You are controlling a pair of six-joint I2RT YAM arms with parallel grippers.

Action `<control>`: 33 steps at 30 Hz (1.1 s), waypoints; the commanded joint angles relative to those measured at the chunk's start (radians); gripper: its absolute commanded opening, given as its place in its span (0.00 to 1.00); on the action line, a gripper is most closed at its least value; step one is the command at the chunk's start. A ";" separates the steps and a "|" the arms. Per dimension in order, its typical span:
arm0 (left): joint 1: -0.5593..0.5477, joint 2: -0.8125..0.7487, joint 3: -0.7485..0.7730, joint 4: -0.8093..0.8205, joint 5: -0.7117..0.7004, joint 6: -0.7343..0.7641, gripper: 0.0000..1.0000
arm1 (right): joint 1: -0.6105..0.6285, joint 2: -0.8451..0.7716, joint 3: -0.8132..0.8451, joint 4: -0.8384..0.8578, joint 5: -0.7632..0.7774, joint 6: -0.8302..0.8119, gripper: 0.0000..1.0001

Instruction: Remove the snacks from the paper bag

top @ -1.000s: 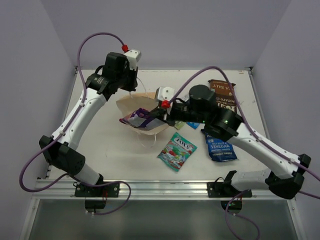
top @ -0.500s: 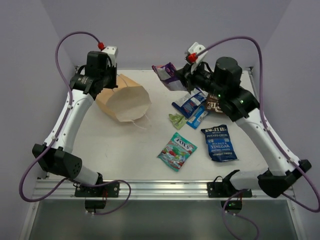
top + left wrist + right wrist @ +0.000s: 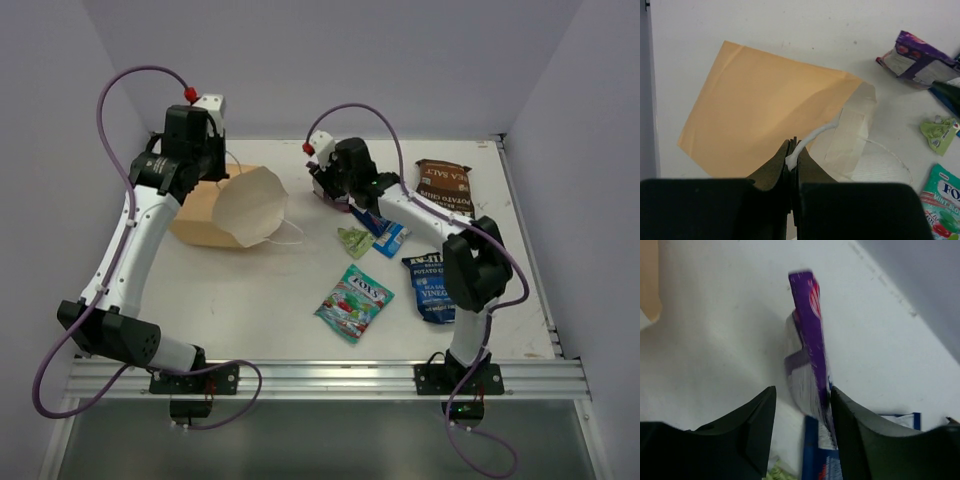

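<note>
The tan paper bag (image 3: 205, 212) lies on its side at the back left, its white mouth (image 3: 250, 205) facing right. My left gripper (image 3: 791, 159) is shut on the bag's white string handle (image 3: 815, 136) and holds it above the bag. My right gripper (image 3: 802, 402) is open low over the table's back middle. A purple candy bag (image 3: 812, 340) stands on edge between its fingers, close to the right one. Other snacks lie on the table: a teal candy bag (image 3: 353, 302), a dark-blue chip bag (image 3: 428, 288), a brown chip bag (image 3: 443, 186), blue-white packets (image 3: 386, 232) and a green wrapper (image 3: 354, 240).
The right arm (image 3: 470, 270) arches over the dark-blue chip bag and the blue-white packets. The table's back edge and wall run just behind the purple bag. The loose second handle (image 3: 290, 225) trails from the bag's mouth.
My right gripper drew the purple candy bag out of the paper bag, carried it to the back middle, lowered it and opened. My left gripper pulled the paper bag back and to the left.
</note>
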 commanded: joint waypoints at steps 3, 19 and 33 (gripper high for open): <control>0.013 0.001 0.105 -0.008 0.045 -0.078 0.00 | 0.062 -0.123 -0.113 0.064 -0.033 0.078 0.61; 0.033 0.071 0.242 0.057 0.341 -0.280 0.00 | 0.060 -0.639 -0.293 -0.196 -0.007 0.428 0.86; 0.170 -0.078 -0.136 0.175 0.412 -0.325 0.00 | 0.060 -0.826 -0.390 -0.220 0.005 0.470 0.88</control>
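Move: The right hand is already letting go of the purple sweets bag, whose middle is about 4 cm ahead, 2 cm left and 4 cm below. From this hand, the small green packet lies some 10 cm back and 5 cm right, the navy packet about 3 cm back and 11 cm right, both roughly 15 cm down. The left hand holds the paper bag's handle, the bag's middle about 4 cm ahead, 1 cm left and 18 cm below; the purple bag is about 10 cm ahead, 22 cm right and 15 cm below it. Releasing the purple sweets bag, the right fingers spread from part-open to nearly wide while the hand dips about 5 cm and draws back, then climbs clear and settles lower, ending some 18 cm back, 7 cm right and 10 cm up. The left fingers keep the paper bag's handle pinched: that hand lifts about 7 cm while swinging right, then sinks and comes partly back left, its left side rolling down some 25 degrees. ##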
